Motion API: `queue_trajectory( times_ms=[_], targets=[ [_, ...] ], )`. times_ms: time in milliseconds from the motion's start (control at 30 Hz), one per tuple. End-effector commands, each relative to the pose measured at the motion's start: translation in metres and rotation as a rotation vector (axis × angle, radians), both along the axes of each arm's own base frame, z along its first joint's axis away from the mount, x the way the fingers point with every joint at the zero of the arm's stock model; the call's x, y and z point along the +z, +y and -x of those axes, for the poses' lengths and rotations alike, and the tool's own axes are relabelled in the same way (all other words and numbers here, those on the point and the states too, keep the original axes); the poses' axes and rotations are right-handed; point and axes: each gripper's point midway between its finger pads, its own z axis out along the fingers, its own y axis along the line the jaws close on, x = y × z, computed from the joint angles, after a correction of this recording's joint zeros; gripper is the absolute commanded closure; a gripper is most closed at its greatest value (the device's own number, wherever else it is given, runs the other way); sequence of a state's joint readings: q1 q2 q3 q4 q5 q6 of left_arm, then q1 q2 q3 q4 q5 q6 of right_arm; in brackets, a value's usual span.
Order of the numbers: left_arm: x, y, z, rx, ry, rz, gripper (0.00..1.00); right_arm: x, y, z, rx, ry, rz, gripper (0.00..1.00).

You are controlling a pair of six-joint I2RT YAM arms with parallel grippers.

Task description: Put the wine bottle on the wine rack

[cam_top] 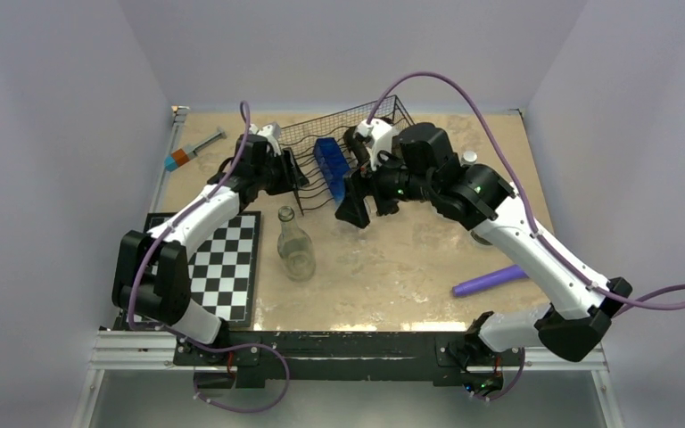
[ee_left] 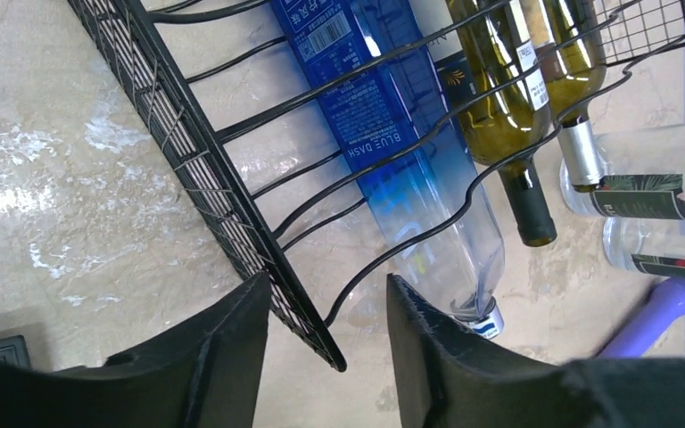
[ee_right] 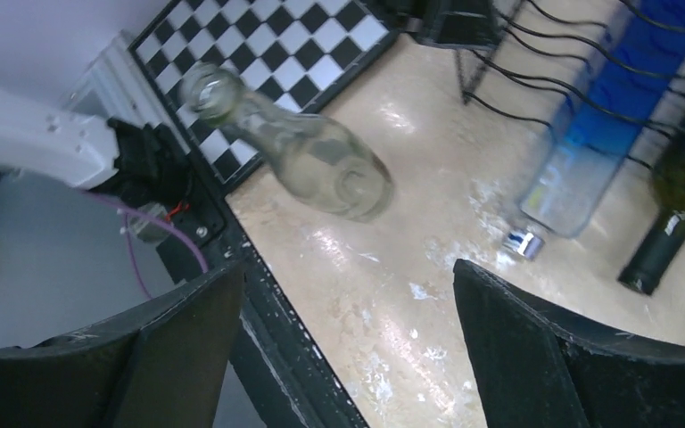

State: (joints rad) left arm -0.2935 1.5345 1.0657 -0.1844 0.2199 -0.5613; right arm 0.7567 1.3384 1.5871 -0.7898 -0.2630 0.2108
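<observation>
The black wire wine rack point(cam_top: 339, 147) stands at the back middle of the table. A blue bottle point(cam_top: 331, 165) lies in it, and the left wrist view shows two green wine bottles point(ee_left: 499, 98) beside it. A clear glass bottle point(cam_top: 294, 245) stands upright on the table in front of the rack, apart from both grippers. My left gripper point(cam_top: 294, 176) is open, and its fingers straddle the lower corner of the rack's mesh side panel point(ee_left: 232, 214). My right gripper point(cam_top: 357, 207) is open and empty at the rack's front. In its wrist view the clear bottle point(ee_right: 312, 160) is ahead to the left.
A checkerboard mat point(cam_top: 223, 267) lies front left. A purple cylinder point(cam_top: 491, 279) lies front right. A syringe-like tool point(cam_top: 192, 150) lies back left. Clear labelled bottles point(ee_left: 651, 192) stand right of the rack. Walls close in on three sides.
</observation>
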Motion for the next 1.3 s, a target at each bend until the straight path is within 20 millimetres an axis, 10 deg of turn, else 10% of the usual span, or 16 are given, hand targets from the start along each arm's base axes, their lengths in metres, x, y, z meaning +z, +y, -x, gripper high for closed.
queue_trajectory(
  times_ms=[0,533,833,1267],
  targets=[
    [0.067,0.001,-0.016,0.021,-0.204,0.01,0.42,0.033,0.026,0.025,0.191,-0.176,-0.05,0.07],
    [0.161,0.12,0.016,0.397,-0.36,-0.174,0.23,0.016,0.124,0.01,0.267,-0.236,0.027,0.17],
    [0.134,0.168,0.031,0.534,-0.275,-0.167,0.22,-0.009,0.141,0.009,0.264,-0.22,0.148,0.23],
    [0.114,0.165,0.032,0.524,-0.231,-0.119,0.23,-0.037,0.148,0.016,0.283,-0.241,0.252,0.35]
  ],
)
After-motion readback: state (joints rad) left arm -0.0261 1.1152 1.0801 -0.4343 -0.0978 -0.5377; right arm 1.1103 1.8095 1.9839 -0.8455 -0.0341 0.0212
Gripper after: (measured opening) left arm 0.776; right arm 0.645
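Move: The clear wine bottle stands upright about 15 cm left of the right hand and roughly 1 cm back, its middle some 20 cm lower. The blue bottle lies in the rack about 15 cm ahead, 6 cm left and 24 cm below the right hand; the chessboard's middle is about 21 cm left of the clear bottle, level with it. From the left hand the clear bottle is some 18 cm back, about straight behind. The right hand draws back some 3 cm, then sweeps left about 14 cm overall to the mouth of the clear wine bottle, sinking nearly 5 cm in all, turning some 15 degrees counter-clockwise with its left side dipping, and narrowing its wide-open fingers until they sit either side of the neck, still apart, with no grip to be seen. Meanwhile the left hand opens wider and comes free of the rack's left edge, rises about 15 cm, swings left away from the rack towards the far side of the chessboard with a counter-clockwise turn, and sinks a little at the end. ##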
